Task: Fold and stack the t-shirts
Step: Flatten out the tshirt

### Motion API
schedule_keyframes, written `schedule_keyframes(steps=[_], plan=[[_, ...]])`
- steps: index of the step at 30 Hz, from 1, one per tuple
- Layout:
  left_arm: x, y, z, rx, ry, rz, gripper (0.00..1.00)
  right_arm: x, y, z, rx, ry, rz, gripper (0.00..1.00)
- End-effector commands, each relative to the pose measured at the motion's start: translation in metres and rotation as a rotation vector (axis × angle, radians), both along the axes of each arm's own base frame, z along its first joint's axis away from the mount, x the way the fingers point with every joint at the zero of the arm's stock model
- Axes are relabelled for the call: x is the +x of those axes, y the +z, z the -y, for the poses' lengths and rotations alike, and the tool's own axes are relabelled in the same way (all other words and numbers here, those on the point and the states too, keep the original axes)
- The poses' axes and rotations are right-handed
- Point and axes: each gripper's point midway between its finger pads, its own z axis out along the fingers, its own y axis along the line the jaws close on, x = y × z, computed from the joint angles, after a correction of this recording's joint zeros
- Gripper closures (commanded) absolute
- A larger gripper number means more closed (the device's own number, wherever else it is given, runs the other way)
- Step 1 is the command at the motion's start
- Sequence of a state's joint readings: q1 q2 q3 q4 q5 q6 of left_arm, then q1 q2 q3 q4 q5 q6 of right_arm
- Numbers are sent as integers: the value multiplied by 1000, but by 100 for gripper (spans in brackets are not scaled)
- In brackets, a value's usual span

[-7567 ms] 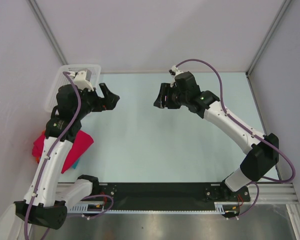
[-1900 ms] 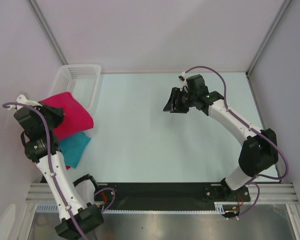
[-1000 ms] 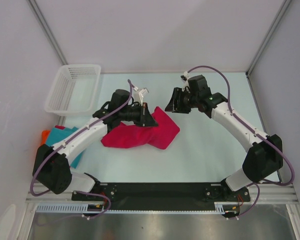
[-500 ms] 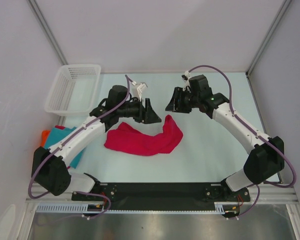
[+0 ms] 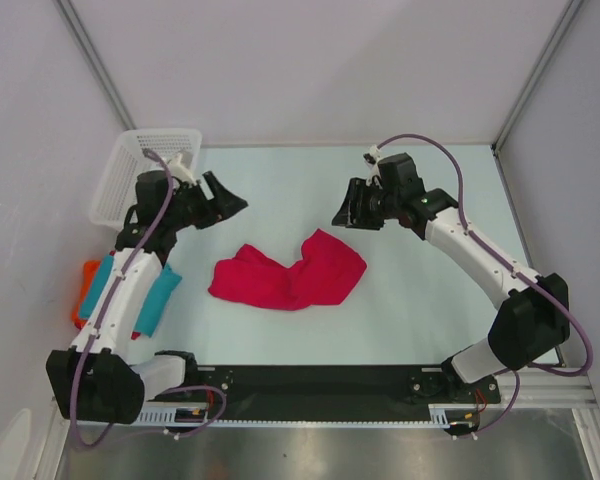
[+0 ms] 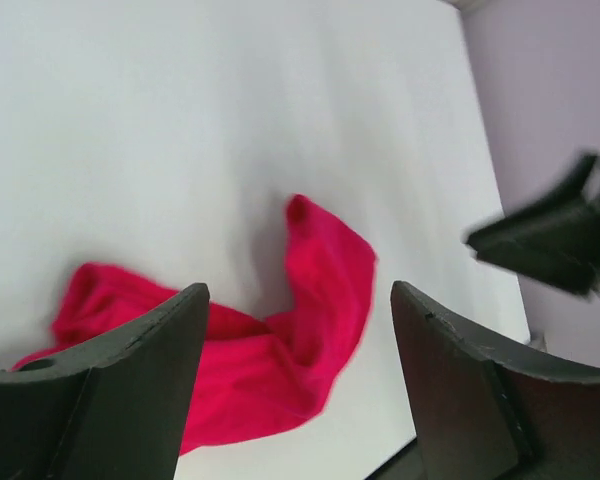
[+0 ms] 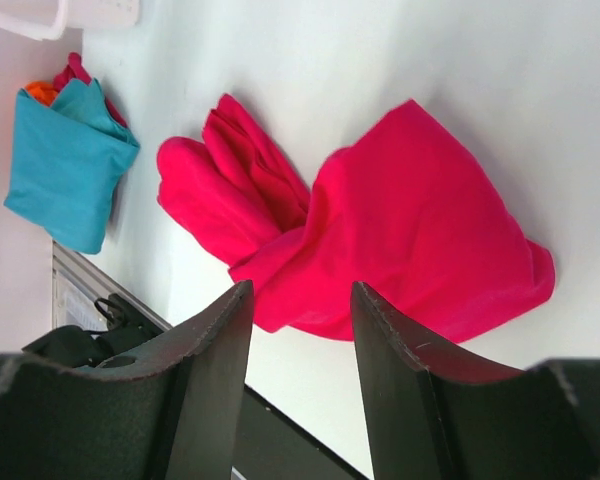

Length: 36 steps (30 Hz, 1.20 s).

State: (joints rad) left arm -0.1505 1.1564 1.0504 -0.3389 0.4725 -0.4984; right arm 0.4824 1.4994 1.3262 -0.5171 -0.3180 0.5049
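A crimson-pink t-shirt [image 5: 290, 276] lies crumpled in a bunched heap on the middle of the table; it also shows in the left wrist view [image 6: 280, 370] and the right wrist view [image 7: 400, 240]. A teal t-shirt [image 5: 132, 292] lies folded at the left edge on top of an orange t-shirt [image 5: 82, 292]; the right wrist view shows the teal one [image 7: 65, 165] too. My left gripper [image 5: 225, 197] hangs open and empty, up and to the left of the crimson shirt. My right gripper [image 5: 343, 208] hovers open and empty above the shirt's right end.
A white mesh basket [image 5: 115, 185] stands at the back left, right behind my left arm. The black rail [image 5: 320, 382] with the arm bases runs along the near edge. Walls close in the left, back and right sides.
My left gripper opened, let go of the crimson shirt and drew back left toward the basket. The shirt settled on the table. The right arm hardly moved.
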Motion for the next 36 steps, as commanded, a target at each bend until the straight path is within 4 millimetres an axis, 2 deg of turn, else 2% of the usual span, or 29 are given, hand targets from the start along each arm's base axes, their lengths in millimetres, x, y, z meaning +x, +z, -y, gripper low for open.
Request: schedule_keyframes(steps=[1,2,4,8,11,12,14,15,18,19,20,22,25,29,36], plan=[[1,-50,-44,-73,175,-210,22,-7,0,5,5,-17,1,51],[1,-61,-54,-78,207,-241,22,-8,-5,4,3,-15,-11,51],[1,-73,-57,-82,222,-278,22,-7,-18,4,-6,-14,-21,51],[0,-86,-59,-86,233,-320,23,-3,-60,-1,-51,3,-106,52],[0,-91,-62,-78,242,-333,23,2,-70,-9,-51,23,-107,52],[0,-94,-63,-75,244,-340,23,5,-81,-11,-60,25,-128,52],[0,-98,-65,-72,246,-348,23,12,-85,-17,-54,38,-131,52],[0,-102,-65,-69,245,-358,23,15,-96,-20,-65,44,-156,52],[1,-112,-68,-61,254,-385,24,27,-99,-32,-66,73,-153,53],[0,-115,-69,-61,254,-392,24,28,-113,-35,-81,80,-187,53],[1,-117,-70,-59,257,-397,24,35,-107,-42,-73,90,-169,54],[2,-123,-69,-59,251,-410,24,40,-116,-47,-85,103,-188,54],[6,-128,-68,-63,243,-414,25,51,-112,-57,-77,118,-173,55],[12,-139,-65,-80,230,-437,25,61,-111,-64,-71,123,-168,55],[28,-152,-60,-113,202,-457,26,67,-123,-71,-70,135,-202,55]])
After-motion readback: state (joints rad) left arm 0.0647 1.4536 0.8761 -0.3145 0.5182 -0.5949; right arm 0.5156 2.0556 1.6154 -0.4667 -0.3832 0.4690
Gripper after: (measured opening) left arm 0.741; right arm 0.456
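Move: The red t-shirt's far left corner lies almost straight below the left hand, about 2 cm ahead and some 24 cm down. Its far right peak is roughly 7 cm ahead of the right hand, 6 cm to its left and 20 cm down. The shirt's middle sits about 8 cm back and 13 cm left of the right hand. The teal shirt is some 14 cm back and 26 cm left of the left hand. Both hands close in on the red t-shirt's far edge without touching it yet. The left swings left about 6 cm while dropping, checks, then sinks again, some 15 cm in all, tipping its open fingers down nearly 30 degrees. The right drops about 13 cm, then reaches forward and left over the shirt's far right peak, fingers tipped slightly lower and still half open. ##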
